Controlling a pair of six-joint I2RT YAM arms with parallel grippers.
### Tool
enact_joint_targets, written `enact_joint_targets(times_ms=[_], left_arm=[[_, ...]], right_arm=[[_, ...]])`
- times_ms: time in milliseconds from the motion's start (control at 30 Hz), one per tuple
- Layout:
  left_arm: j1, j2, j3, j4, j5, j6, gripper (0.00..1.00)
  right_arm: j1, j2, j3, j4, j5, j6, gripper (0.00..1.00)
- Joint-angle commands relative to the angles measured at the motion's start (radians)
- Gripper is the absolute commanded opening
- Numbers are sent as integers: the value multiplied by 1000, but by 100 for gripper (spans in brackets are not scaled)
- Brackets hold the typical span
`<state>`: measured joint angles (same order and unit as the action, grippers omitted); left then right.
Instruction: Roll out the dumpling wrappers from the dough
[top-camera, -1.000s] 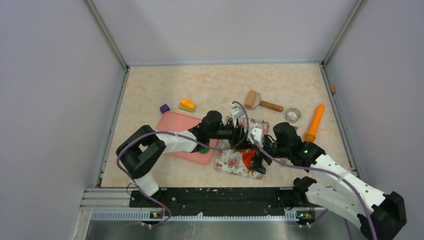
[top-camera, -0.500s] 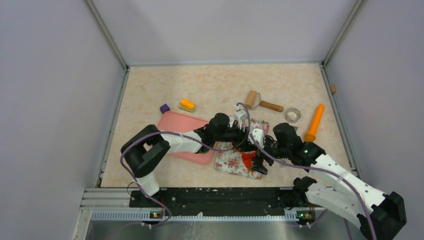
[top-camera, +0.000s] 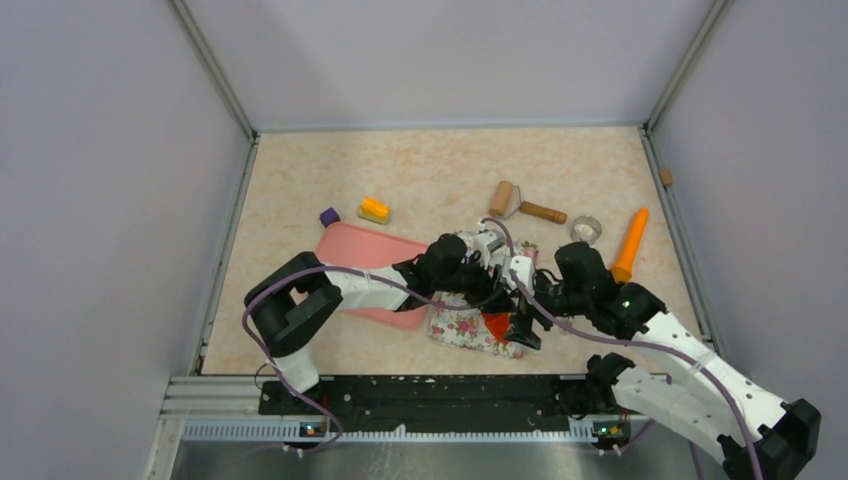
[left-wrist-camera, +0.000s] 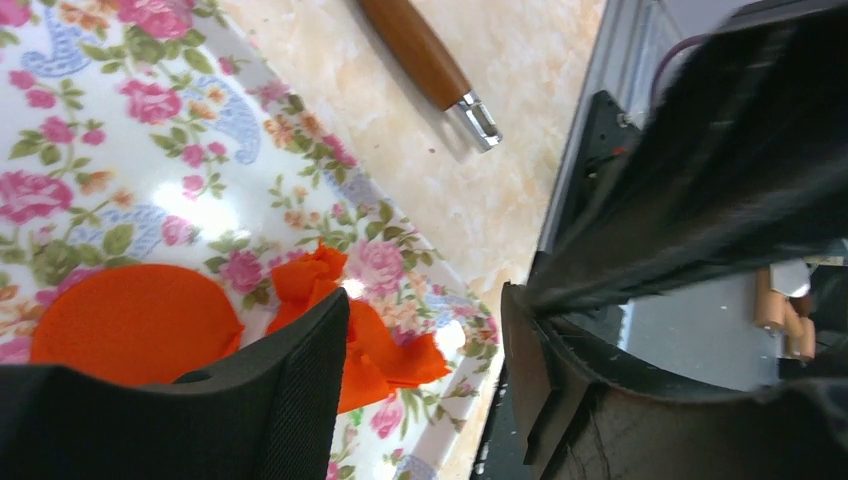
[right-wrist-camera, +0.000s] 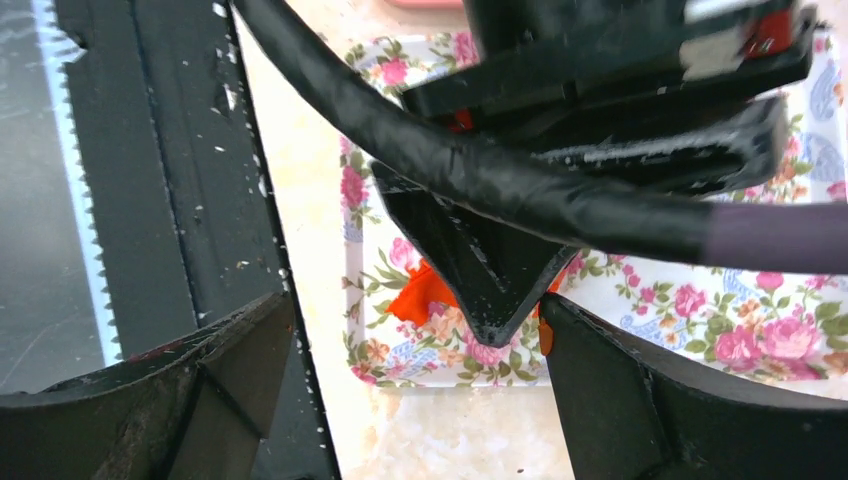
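Observation:
The dough (left-wrist-camera: 375, 345), a ragged orange-red scrap, lies near the corner of the floral tray (left-wrist-camera: 120, 150). Beside it on the tray is a flat round orange-red disc (left-wrist-camera: 130, 325), which looks like one of the dumpling wrappers. My left gripper (left-wrist-camera: 425, 390) hangs open over the scrap, one finger (left-wrist-camera: 270, 400) overlapping it. From above, the left gripper (top-camera: 505, 300) and the right gripper (top-camera: 522, 332) crowd the dough (top-camera: 494, 324). The right gripper (right-wrist-camera: 420, 400) is open at the tray's near edge, with the left fingertip (right-wrist-camera: 480, 290) between its fingers and dough (right-wrist-camera: 415, 295) peeking out behind.
A pink tray (top-camera: 355, 250) lies under the left arm. At the back are a wooden roller (top-camera: 503, 197), a brown handle (top-camera: 543, 212), the metal ring cutter (top-camera: 586, 231), an orange carrot-shaped stick (top-camera: 630, 246), a purple block (top-camera: 329, 216) and a yellow block (top-camera: 375, 210). The black rail (right-wrist-camera: 150, 200) runs close by.
The left arm has shifted a little nearer over the floral tray, its jaws narrowing slightly. The right arm shifted a little to the right.

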<state>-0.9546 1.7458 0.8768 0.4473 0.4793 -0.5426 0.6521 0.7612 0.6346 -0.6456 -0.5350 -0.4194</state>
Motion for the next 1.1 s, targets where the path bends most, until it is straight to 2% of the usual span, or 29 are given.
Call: enact_joint_targets(times_ms=[0,233,400,533,633,700,833,967,1067], left_arm=[[7,-17,-18,-28,-42,77,60],[115,-110,-46,-38,85,75,62],[186,-147,-32,-56,199,88,63],[188,-186,-9,-89,201,136,63],[200,-190,37,-243,101,183,63],[246,-190,49,-346,15,176,62],[364,-204,38,-456,-47,154,62],[427,-198,51,-551,-26,229,62],[437,-170,60,-580,-25,245,62]], right_arm=[[12,-33,94,1,-72,-38,94],[12,-53,194,-119,-79,-51,93],[13,-37,178,-58,-22,4,93],[13,-19,149,26,1,54,94],[12,10,140,24,18,7,92],[12,53,141,-2,38,-52,88],[12,220,165,-1,143,-65,68],[12,377,179,118,252,-32,47],[12,425,167,230,315,-38,41]])
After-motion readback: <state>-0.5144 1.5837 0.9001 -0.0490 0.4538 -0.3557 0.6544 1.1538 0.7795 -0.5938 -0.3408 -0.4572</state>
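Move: The folded red scrap lies about 4 cm ahead of my right hand, 3 cm to its left and 8 cm below. From that hand, the round red wrapper is some 10 cm ahead and 6 cm left, and the spatula handle 5 cm ahead and 13 cm right. My left hand heads for the floral tray's left edge, roughly 13 cm ahead, 14 cm left and 6 cm lower; from it the green wrapper is about 7 cm ahead and 22 cm left, the scrap level and 2 cm left. I lift my right hand about 6 cm clear, then swoop it forward and some 9 cm down towards the scrap, fingertips dipping as wide-open fingers draw to half open. Meanwhile my left hand dips slightly, then sweeps left and forward, about 20 cm in all, off the scrap to above the gap between the floral and pink trays, turning some 20 degrees counter-clockwise, fingers staying open. ##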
